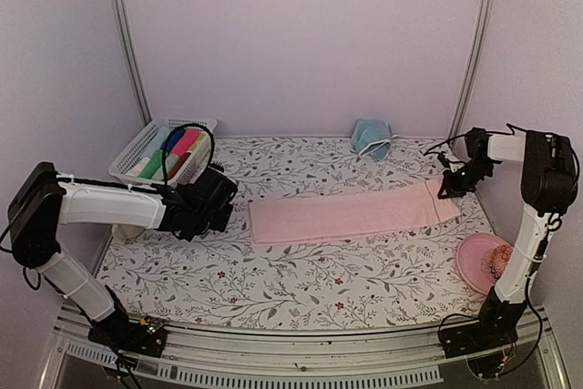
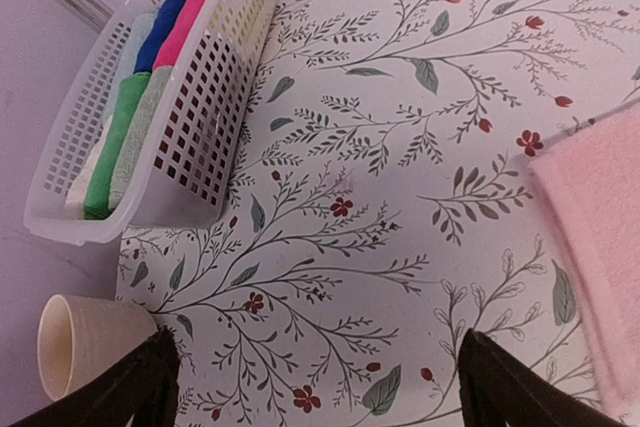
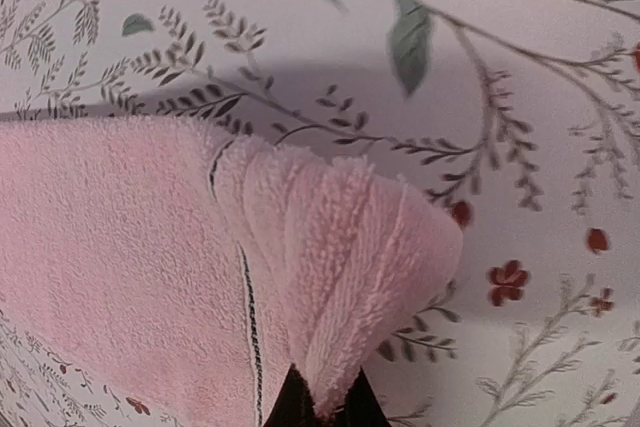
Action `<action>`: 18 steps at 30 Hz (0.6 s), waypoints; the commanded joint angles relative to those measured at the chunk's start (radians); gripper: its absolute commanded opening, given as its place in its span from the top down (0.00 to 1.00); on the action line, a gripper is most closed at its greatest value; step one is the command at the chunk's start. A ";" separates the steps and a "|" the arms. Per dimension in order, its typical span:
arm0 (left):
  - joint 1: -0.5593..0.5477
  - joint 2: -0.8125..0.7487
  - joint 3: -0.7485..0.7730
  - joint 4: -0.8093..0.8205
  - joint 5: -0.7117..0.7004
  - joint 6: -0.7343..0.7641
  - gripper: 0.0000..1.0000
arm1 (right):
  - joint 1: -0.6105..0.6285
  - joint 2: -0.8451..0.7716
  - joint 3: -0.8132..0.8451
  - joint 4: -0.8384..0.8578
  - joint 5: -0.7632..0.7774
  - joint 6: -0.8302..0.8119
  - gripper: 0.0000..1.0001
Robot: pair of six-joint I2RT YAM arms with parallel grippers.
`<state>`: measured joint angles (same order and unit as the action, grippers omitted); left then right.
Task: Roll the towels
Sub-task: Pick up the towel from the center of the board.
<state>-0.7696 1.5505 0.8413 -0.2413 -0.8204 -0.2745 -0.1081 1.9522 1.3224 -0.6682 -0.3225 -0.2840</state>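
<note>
A long pink towel (image 1: 351, 213) lies flat across the middle of the flowered table. My right gripper (image 1: 448, 190) is shut on the towel's right end; in the right wrist view the gripper (image 3: 325, 409) pinches the pink towel (image 3: 340, 267) and its corner is lifted into a fold. My left gripper (image 1: 221, 199) hovers open just left of the towel's left end. In the left wrist view the left gripper (image 2: 315, 387) is wide open and empty over the bare table, with the towel edge (image 2: 600, 217) at the right.
A white basket (image 1: 162, 150) with several rolled coloured towels stands at the back left, also in the left wrist view (image 2: 160, 97). A beige cup (image 2: 85, 342) stands near it. A blue face mask (image 1: 372, 138) lies at the back. A pink plate (image 1: 483, 261) sits front right.
</note>
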 commanded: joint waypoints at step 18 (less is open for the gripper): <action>-0.010 0.049 -0.013 0.054 0.004 -0.003 0.03 | 0.336 0.020 0.377 -0.312 -0.319 -0.095 0.97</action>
<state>-0.7700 1.5772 0.8349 -0.2138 -0.8162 -0.2741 0.1574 1.9297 1.6104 -0.9100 -0.5236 -0.3660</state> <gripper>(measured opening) 0.973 0.032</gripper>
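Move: The right hand already pinches the pink towel's right end, about 3 cm off the board; the middle of the strip, which it is taken towards, lies some 24 cm to its left and 6 cm back, 3 cm lower. The blue towel is roughly 18 cm ahead and 17 cm left, the pink plate about 20 cm back and 5 cm right. From the left hand the strip's middle lies about 34 cm right, 3 cm ahead, 10 cm down. Keeping its pinch on the towel's right end, the right hand first swings about 5 cm rightward while rising and easing forward, then reverses and sweeps fast leftward over the strip, still climbing and drifting back. It ends some 14 cm left of and 10 cm above its start, the wrist turned roughly 20 degrees counter-clockwise. ##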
